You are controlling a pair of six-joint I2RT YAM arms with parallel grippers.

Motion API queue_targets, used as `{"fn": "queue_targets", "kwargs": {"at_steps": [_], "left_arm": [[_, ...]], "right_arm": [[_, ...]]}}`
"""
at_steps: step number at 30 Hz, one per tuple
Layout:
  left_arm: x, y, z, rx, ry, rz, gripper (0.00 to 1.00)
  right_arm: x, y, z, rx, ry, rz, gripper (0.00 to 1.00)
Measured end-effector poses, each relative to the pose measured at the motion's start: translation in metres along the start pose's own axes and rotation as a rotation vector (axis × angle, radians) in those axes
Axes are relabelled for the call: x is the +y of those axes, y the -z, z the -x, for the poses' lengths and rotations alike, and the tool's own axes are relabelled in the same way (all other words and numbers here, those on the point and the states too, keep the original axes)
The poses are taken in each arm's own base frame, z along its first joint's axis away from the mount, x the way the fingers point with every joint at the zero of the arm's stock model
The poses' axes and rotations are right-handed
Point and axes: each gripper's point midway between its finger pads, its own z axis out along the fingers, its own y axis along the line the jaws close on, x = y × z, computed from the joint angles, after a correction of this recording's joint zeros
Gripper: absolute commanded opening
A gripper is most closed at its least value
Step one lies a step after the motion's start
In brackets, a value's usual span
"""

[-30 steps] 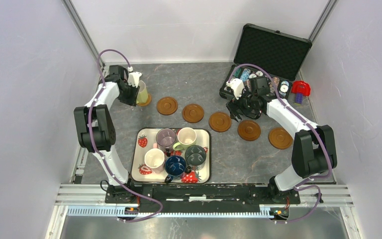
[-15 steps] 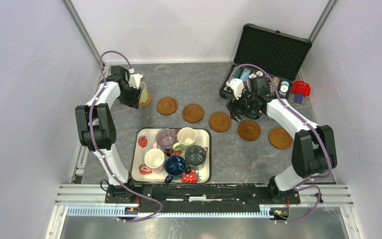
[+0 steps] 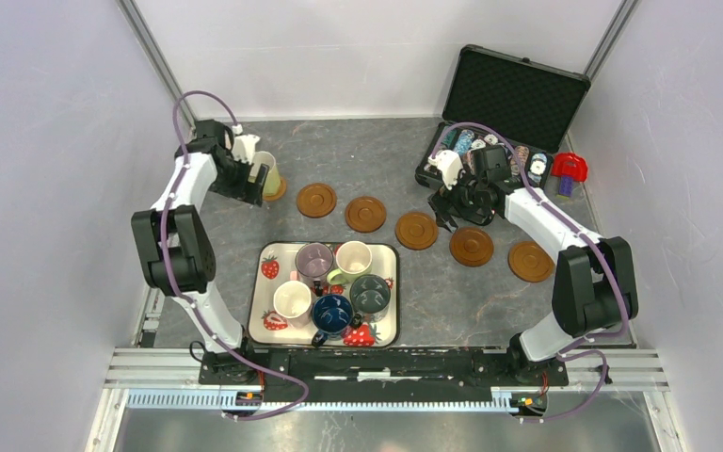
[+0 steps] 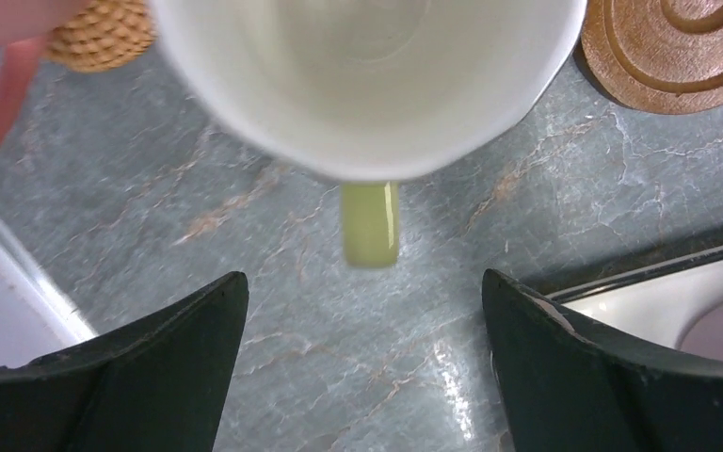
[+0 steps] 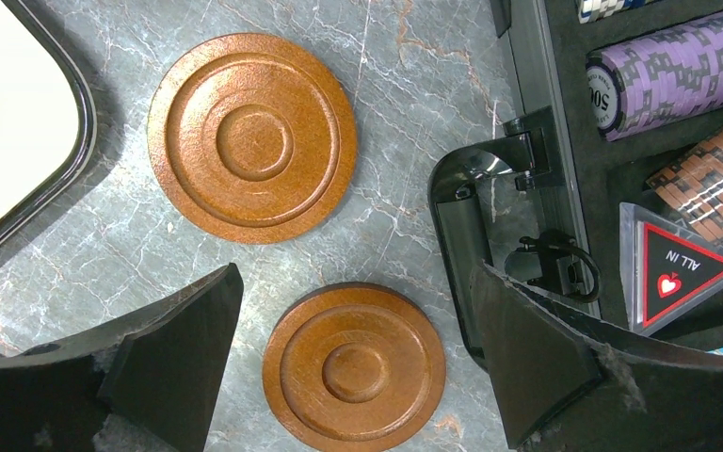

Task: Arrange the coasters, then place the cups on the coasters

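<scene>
A cream cup (image 3: 265, 172) with a yellow-green handle (image 4: 369, 224) stands on the second coaster (image 3: 278, 192) from the left. My left gripper (image 3: 252, 179) is open just left of it, its jaws wide apart and empty (image 4: 365, 311), the cup (image 4: 367, 75) ahead of them. Several more brown coasters lie in a diagonal row, from one (image 3: 316, 200) beside the cup to another (image 3: 531, 261) at the right. My right gripper (image 3: 452, 202) hangs open (image 5: 356, 278) over two of them (image 5: 354, 367) (image 5: 252, 137), touching neither. Several cups, among them a mauve (image 3: 314, 259) and a dark blue (image 3: 332, 314), sit in the tray (image 3: 268, 266).
An open black case (image 3: 518, 94) of poker chips (image 5: 659, 85) stands at the back right, close to my right fingers, with a red object (image 3: 570, 168) beside it. The strawberry-print tray's edge (image 4: 640, 292) is near my left gripper. Grey walls enclose the table.
My left gripper has opened, let go of the cream cup on the second coaster from the left, and drawn back slightly to the left. The right arm has not moved.
</scene>
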Motion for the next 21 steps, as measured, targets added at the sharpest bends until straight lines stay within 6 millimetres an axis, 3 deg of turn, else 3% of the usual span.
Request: {"fn": "queue_targets", "kwargs": {"at_steps": [5,13,18,21], "left_arm": [[0.010,0.033,0.011,-0.050,0.020,0.021,1.00],[0.012,0.090,0.045,-0.182,0.000,0.045,1.00],[-0.012,0.127,0.053,-0.277,-0.027,-0.015,1.00],[-0.032,0.147,0.046,-0.295,-0.100,-0.075,1.00]], "right_arm": [[0.000,0.001,0.001,-0.002,0.007,-0.001,0.98],[-0.001,0.003,0.003,-0.009,0.013,-0.006,0.98],[-0.001,0.007,0.006,-0.020,0.027,-0.012,0.98],[-0.002,0.010,0.009,-0.029,0.037,-0.018,0.98]]}}
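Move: The open left hand hovers just behind the green-handled cup, whose middle is about 6 cm ahead, 4 cm right and slightly below. The pink cup stands about 5 cm beyond that cup and 10 cm left of it; the nearest brown coaster is 3 cm ahead and 15 cm right of the hand. The white cup on the tray, likely next, lies some 23 cm back and 12 cm right. From the right hand, the white cup is about 18 cm back and 33 cm left. Fingers staying open, the left hand rises about 15 cm from the green-handled cup, then swings back and right. ##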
